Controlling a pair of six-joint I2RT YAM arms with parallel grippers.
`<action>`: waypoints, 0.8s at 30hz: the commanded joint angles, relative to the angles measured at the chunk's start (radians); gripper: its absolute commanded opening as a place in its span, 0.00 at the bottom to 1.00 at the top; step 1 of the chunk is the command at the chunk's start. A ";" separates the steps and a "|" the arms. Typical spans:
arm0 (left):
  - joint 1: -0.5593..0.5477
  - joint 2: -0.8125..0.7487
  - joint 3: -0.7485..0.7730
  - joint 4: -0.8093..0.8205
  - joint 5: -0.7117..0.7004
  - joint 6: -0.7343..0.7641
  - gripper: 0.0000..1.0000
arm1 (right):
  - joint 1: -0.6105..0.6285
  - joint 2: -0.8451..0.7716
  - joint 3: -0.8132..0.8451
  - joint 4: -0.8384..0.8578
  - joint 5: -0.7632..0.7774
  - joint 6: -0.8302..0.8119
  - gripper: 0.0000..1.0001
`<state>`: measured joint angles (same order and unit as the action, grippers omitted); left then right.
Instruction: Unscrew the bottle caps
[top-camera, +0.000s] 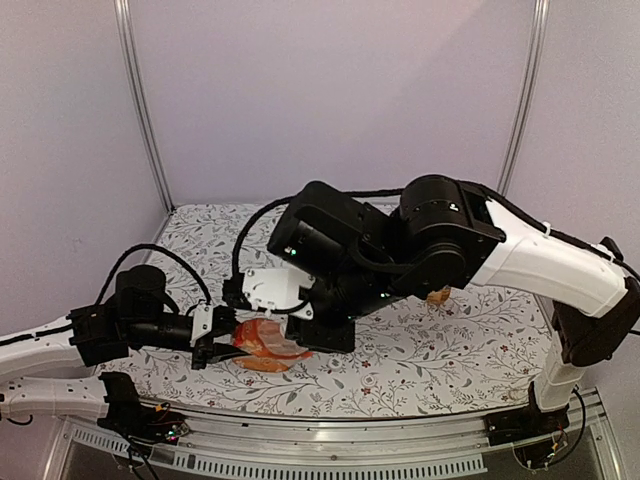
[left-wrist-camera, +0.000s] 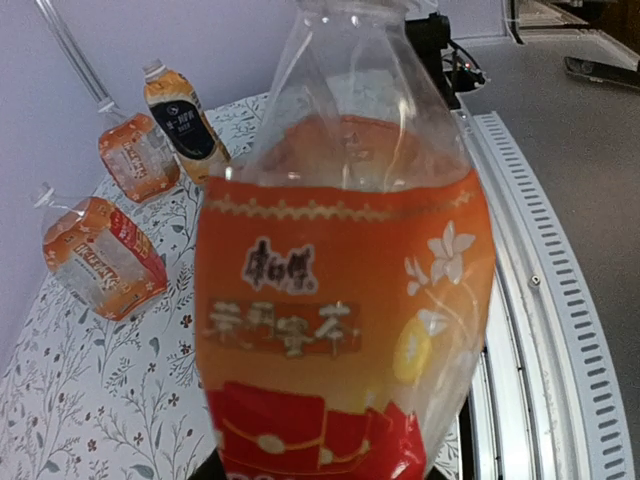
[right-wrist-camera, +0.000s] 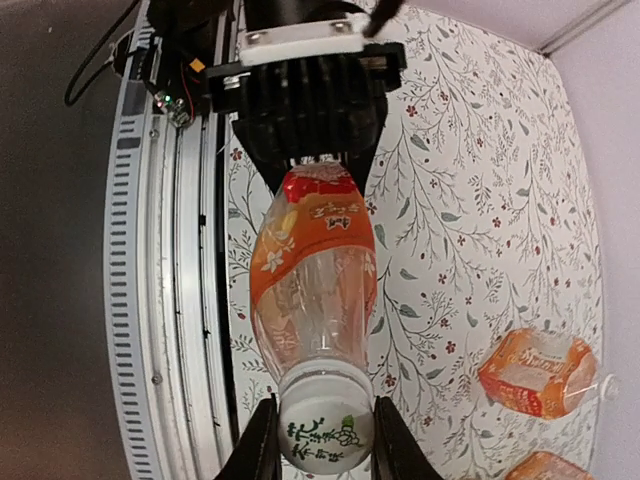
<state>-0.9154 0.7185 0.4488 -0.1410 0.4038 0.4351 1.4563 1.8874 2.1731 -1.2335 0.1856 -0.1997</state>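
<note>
A clear bottle (right-wrist-camera: 312, 270) with an orange and red label is held steeply tilted, cap end up, between my two grippers; it also shows in the top view (top-camera: 266, 345). My left gripper (top-camera: 218, 342) is shut on its base end, and it fills the left wrist view (left-wrist-camera: 340, 300). My right gripper (right-wrist-camera: 325, 442) is shut on its white cap (right-wrist-camera: 323, 425), one finger (right-wrist-camera: 262, 445) on each side. Three other bottles lie on the table: a black-labelled one (left-wrist-camera: 186, 120) with a white cap (left-wrist-camera: 152, 70), and two orange-labelled ones (left-wrist-camera: 138, 155) (left-wrist-camera: 100, 255).
The floral tablecloth (right-wrist-camera: 450, 200) covers the table. A metal rail (right-wrist-camera: 165, 300) runs along the near edge, in front of the held bottle. Two lying bottles (right-wrist-camera: 535, 372) (right-wrist-camera: 550, 468) show to the right in the right wrist view. My right arm (top-camera: 440, 240) hides much of the table's middle.
</note>
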 joint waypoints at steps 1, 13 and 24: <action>0.000 -0.002 0.040 -0.072 0.137 0.096 0.04 | 0.094 -0.047 -0.073 -0.073 0.197 -0.496 0.00; -0.010 -0.007 0.036 -0.085 0.131 0.113 0.04 | 0.193 -0.068 -0.115 0.024 0.432 -0.905 0.00; -0.009 -0.033 -0.004 0.034 -0.013 -0.010 0.04 | -0.093 -0.418 -0.717 0.489 0.205 0.039 0.00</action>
<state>-0.9184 0.6998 0.4641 -0.1783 0.4587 0.4896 1.4788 1.5696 1.6432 -0.9497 0.5156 -0.6537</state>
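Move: The right gripper still pinches the white cap on the orange bottle, cap right at its finger pads. The bottle's body slants away from it, its middle roughly 8 cm to the left, 7 cm lower and about level fore-and-aft. One capless orange bottle stands about 30 cm ahead of this hand, hardly to either side and some 20 cm lower. From the left gripper, which holds the bottle low down, the cap is roughly 14 cm to the right, 12 cm higher and about level fore-and-aft. Keep the cap pinched and roll the right wrist nearly 60 degrees counter-clockwise, looking along its fingers at the cap, while drawing back 2-3 cm; then carry the cap off the neck, forward and rightward some 8 cm, unrolling part-way. Keep the left grip on the bottle, easing it back about 2.5 cm with the twist, then partly forward again. ##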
